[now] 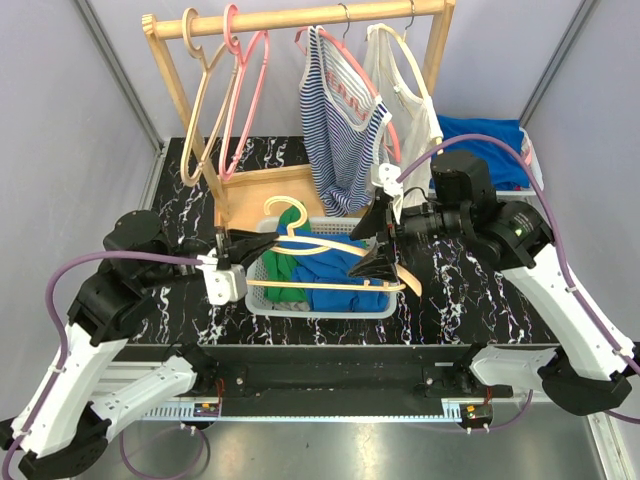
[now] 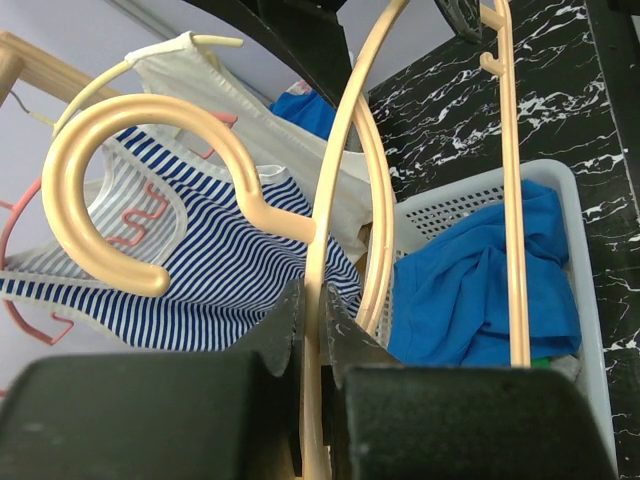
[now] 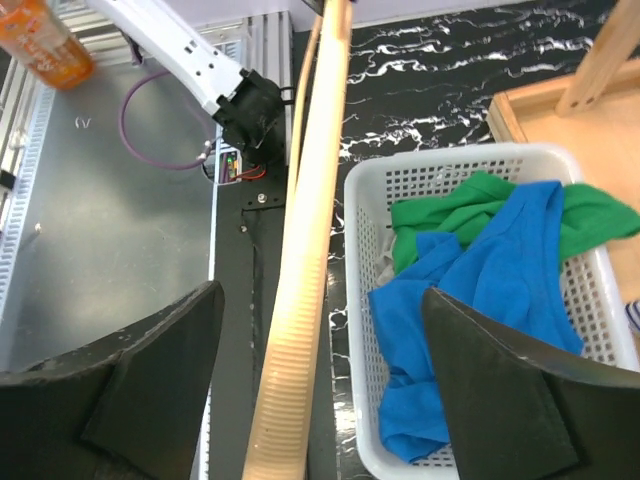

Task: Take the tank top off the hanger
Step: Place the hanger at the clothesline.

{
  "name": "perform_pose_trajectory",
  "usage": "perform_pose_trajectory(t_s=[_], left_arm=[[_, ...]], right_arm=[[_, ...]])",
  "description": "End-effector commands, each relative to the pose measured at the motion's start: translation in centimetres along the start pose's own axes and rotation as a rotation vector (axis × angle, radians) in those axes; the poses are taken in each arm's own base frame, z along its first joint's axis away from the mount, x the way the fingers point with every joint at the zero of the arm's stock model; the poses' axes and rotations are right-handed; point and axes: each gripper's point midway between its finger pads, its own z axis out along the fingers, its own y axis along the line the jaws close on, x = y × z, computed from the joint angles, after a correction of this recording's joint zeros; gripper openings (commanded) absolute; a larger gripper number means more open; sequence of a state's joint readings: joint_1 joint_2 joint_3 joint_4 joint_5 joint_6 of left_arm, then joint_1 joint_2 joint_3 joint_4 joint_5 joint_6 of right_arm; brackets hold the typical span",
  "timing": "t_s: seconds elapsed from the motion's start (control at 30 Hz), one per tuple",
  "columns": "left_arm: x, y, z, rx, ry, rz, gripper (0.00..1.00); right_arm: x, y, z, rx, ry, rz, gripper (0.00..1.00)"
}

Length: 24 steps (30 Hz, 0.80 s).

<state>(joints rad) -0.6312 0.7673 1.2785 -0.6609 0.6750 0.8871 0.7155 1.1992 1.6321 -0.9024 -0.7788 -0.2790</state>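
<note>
A bare cream hanger (image 1: 322, 246) hangs tilted over the white basket (image 1: 320, 312), with my left gripper (image 1: 262, 243) shut on its thin arm just below the hook. In the left wrist view both jaws press flat on that arm (image 2: 330, 180), at the left gripper (image 2: 313, 300). My right gripper (image 1: 378, 248) stands open at the hanger's right end; the ribbed arm (image 3: 305, 250) runs between the wide jaws of the right gripper (image 3: 322, 295) without touching them. A crumpled blue tank top (image 1: 340, 270) lies in the basket, off the hanger.
A green garment (image 3: 450, 210) lies beside the blue one. The wooden rack (image 1: 300, 20) behind holds a striped tank top (image 1: 340, 120), a white one (image 1: 405, 90) and empty hangers (image 1: 225, 90). Blue cloth (image 1: 490, 150) sits back right.
</note>
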Motion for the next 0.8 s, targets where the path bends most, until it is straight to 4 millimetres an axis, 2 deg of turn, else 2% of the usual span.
perform_pose_trajectory(t_s=[0.0,0.07,0.13,0.23,0.27,0.3,0.4,0.43,0.5,0.53,0.6,0.7,0.73,0.77], left_arm=[[-2.4,0.8,-0.1,0.005,-0.084,0.064,0.00],[-2.3,0.8,0.0,0.007,-0.081,0.067,0.00],[-2.2,0.9,0.1,0.008,-0.081,0.075,0.00],[-2.2,0.9,0.2,0.010,-0.081,0.081,0.00],[-2.2,1.0,0.2,0.010,-0.081,0.084,0.00],[-2.3,1.1,0.2,0.008,-0.082,0.091,0.00],[-2.2,1.6,0.3,-0.009,-0.077,0.115,0.00],[-2.3,1.8,0.2,-0.019,-0.076,0.110,0.00],[-2.4,2.7,0.2,-0.062,-0.072,0.108,0.11],[-2.4,2.9,0.1,-0.078,-0.070,0.098,0.29],[-2.6,4.0,-0.3,-0.141,-0.068,0.123,0.40],[-3.4,5.8,-1.4,-0.253,-0.069,0.137,0.75],[-3.6,6.1,-1.9,-0.282,-0.069,0.140,0.80],[-3.8,6.4,-2.3,-0.307,-0.071,0.149,0.87]], right_arm=[[-2.5,1.5,-0.2,-0.080,-0.067,-0.048,0.76],[-2.4,1.5,-0.1,-0.092,-0.064,-0.041,0.64],[-2.4,1.6,0.0,-0.094,-0.063,-0.035,0.59],[-2.5,1.6,0.0,-0.094,-0.064,-0.030,0.44],[-2.6,1.6,0.0,-0.092,-0.064,-0.028,0.38],[-2.5,1.5,-0.1,-0.088,-0.061,-0.023,0.25],[-2.5,1.5,-0.2,-0.073,-0.054,-0.008,0.00],[-2.5,1.4,-0.4,-0.058,-0.053,-0.005,0.00],[-2.7,1.6,-0.9,-0.035,-0.060,0.002,0.00],[-2.7,1.1,-1.1,0.004,-0.058,0.006,0.00],[-3.0,0.6,-1.7,0.061,-0.062,0.022,0.00],[-3.2,-0.4,-3.2,0.189,-0.063,0.039,0.00],[-2.8,-1.2,-3.6,0.247,-0.043,0.056,0.00],[-3.2,-1.5,-4.2,0.286,-0.051,0.056,0.00]])
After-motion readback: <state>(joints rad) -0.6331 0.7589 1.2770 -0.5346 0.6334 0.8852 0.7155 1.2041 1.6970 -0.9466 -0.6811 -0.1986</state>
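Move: The empty wooden hanger is already held in my left hand, and its right shoulder lies between my open right fingers, about 1 cm back from their midpoint. From my left hand that shoulder is some 16 cm to the right, 1 cm back and 2 cm lower. From my right hand, the basket is about 11 cm ahead, 7 cm left and 33 cm below; the striped tank top hangs some 35 cm ahead, 2 cm left, about level. I keep the hanger pinched and nearly still in my left hand while my right fingers close on its right shoulder, that hand easing back less than 1 cm. Only once the right has its grip do I spread my left fingers wide, let go and lift the left hand about 3 cm, as the right shifts the hanger roughly 1 cm up, forward and to the right, beginning a slight clockwise turn. ##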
